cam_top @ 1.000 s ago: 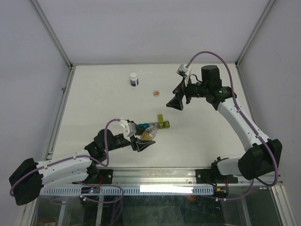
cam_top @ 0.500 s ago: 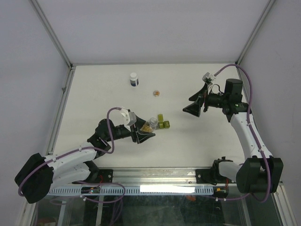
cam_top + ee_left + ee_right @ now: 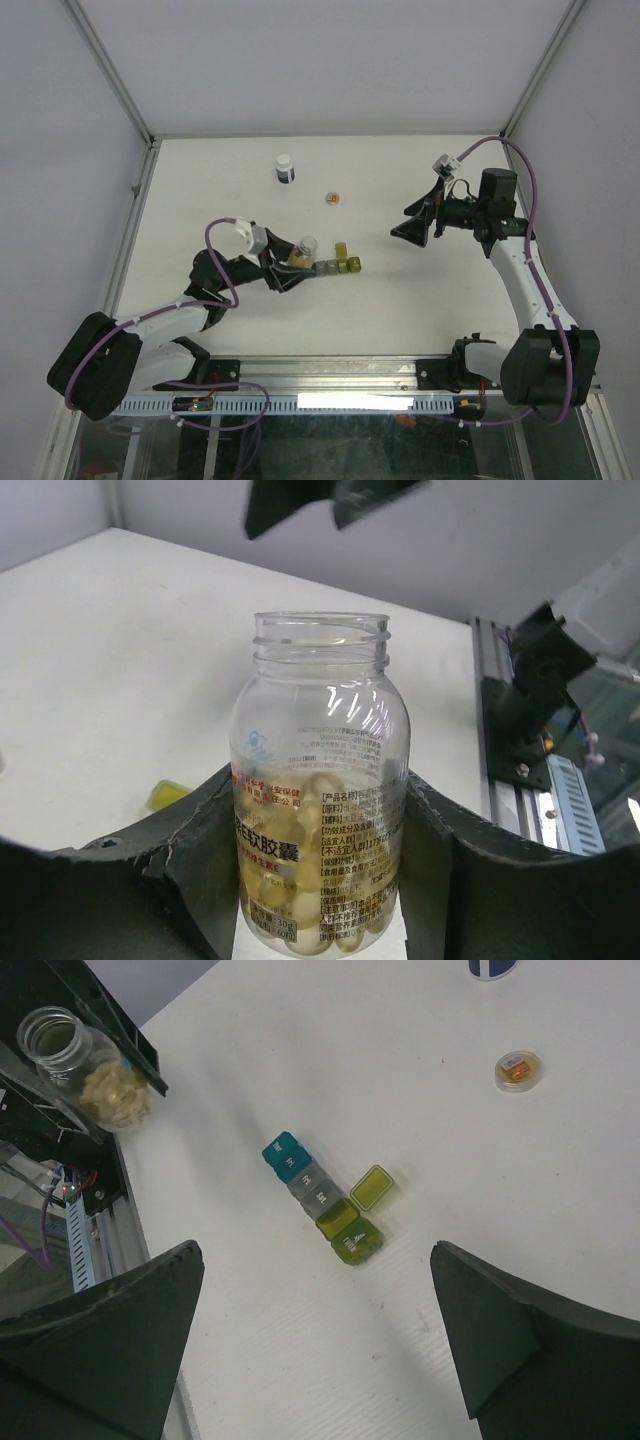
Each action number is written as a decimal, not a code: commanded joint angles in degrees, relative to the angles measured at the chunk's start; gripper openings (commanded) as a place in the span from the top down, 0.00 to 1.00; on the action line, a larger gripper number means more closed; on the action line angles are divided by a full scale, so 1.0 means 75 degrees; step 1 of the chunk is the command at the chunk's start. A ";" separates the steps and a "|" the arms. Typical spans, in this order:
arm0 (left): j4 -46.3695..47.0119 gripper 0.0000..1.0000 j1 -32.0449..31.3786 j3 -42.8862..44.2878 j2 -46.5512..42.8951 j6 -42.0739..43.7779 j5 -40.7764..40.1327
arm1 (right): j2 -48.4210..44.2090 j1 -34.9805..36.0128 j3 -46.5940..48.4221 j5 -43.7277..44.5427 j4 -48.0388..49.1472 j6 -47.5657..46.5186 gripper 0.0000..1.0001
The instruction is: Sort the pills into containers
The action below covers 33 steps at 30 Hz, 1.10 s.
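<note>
My left gripper (image 3: 288, 270) is shut on a clear, uncapped bottle (image 3: 303, 250) part-filled with pale yellow pills (image 3: 300, 880). The bottle (image 3: 320, 780) stands upright between the two black fingers (image 3: 200, 850). The containers (image 3: 335, 266) are a short strip of joined small cubes lying just right of that bottle. In the right wrist view the strip (image 3: 320, 1198) runs from teal through grey to green, with one yellow-green lid (image 3: 371, 1187) flipped open. My right gripper (image 3: 415, 228) hovers open to the right of the strip, nothing between its fingers (image 3: 315, 1250).
A white-capped dark bottle (image 3: 285, 168) stands at the back of the white table. A small round orange-filled cap (image 3: 331, 198) lies near it, also in the right wrist view (image 3: 519, 1068). A metal rail (image 3: 330, 370) runs along the near edge.
My left arm has drawn the bottle back and to the left, from tilted over the strip to upright at its left end. The right arm swung right earlier and now holds nearly still.
</note>
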 commanded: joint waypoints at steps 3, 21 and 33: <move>-0.1618 1.00 -0.0879 0.1098 0.0045 0.1143 0.0048 | 0.0015 -0.0043 0.0150 0.0030 0.0094 0.0019 0.00; -0.6347 1.00 -0.1273 0.2558 0.0741 0.4204 -0.1480 | 0.0145 -0.0043 0.0301 0.0583 -0.0438 -0.0614 0.01; -0.8764 1.00 -0.1468 0.4052 0.2160 0.5890 -0.2466 | 0.0305 -0.0043 0.0492 0.0933 -0.0775 -0.0862 0.01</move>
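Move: The left hand already holds the open pill jar; the green open compartment of the pill box lies about 7 cm ahead, 8 cm to its right and 18 cm below. The compartment's raised lid stands some 4 cm beyond it, the box's teal end about 12 cm to its left, and a small round dish roughly 22 cm farther out and 3 cm left of it. From the right hand, the compartment is about 14 cm left, level fore and aft, 21 cm down. Keeping its pinch on the jar, the left hand first jogs right and a little back, then sinks about 11 cm in all while easing forward again towards the open green compartment, tilting some 45 degrees so fingers and jar mouth lean down to the right. The right hand, fingers still wide open and empty, settles about 3 cm lower. ##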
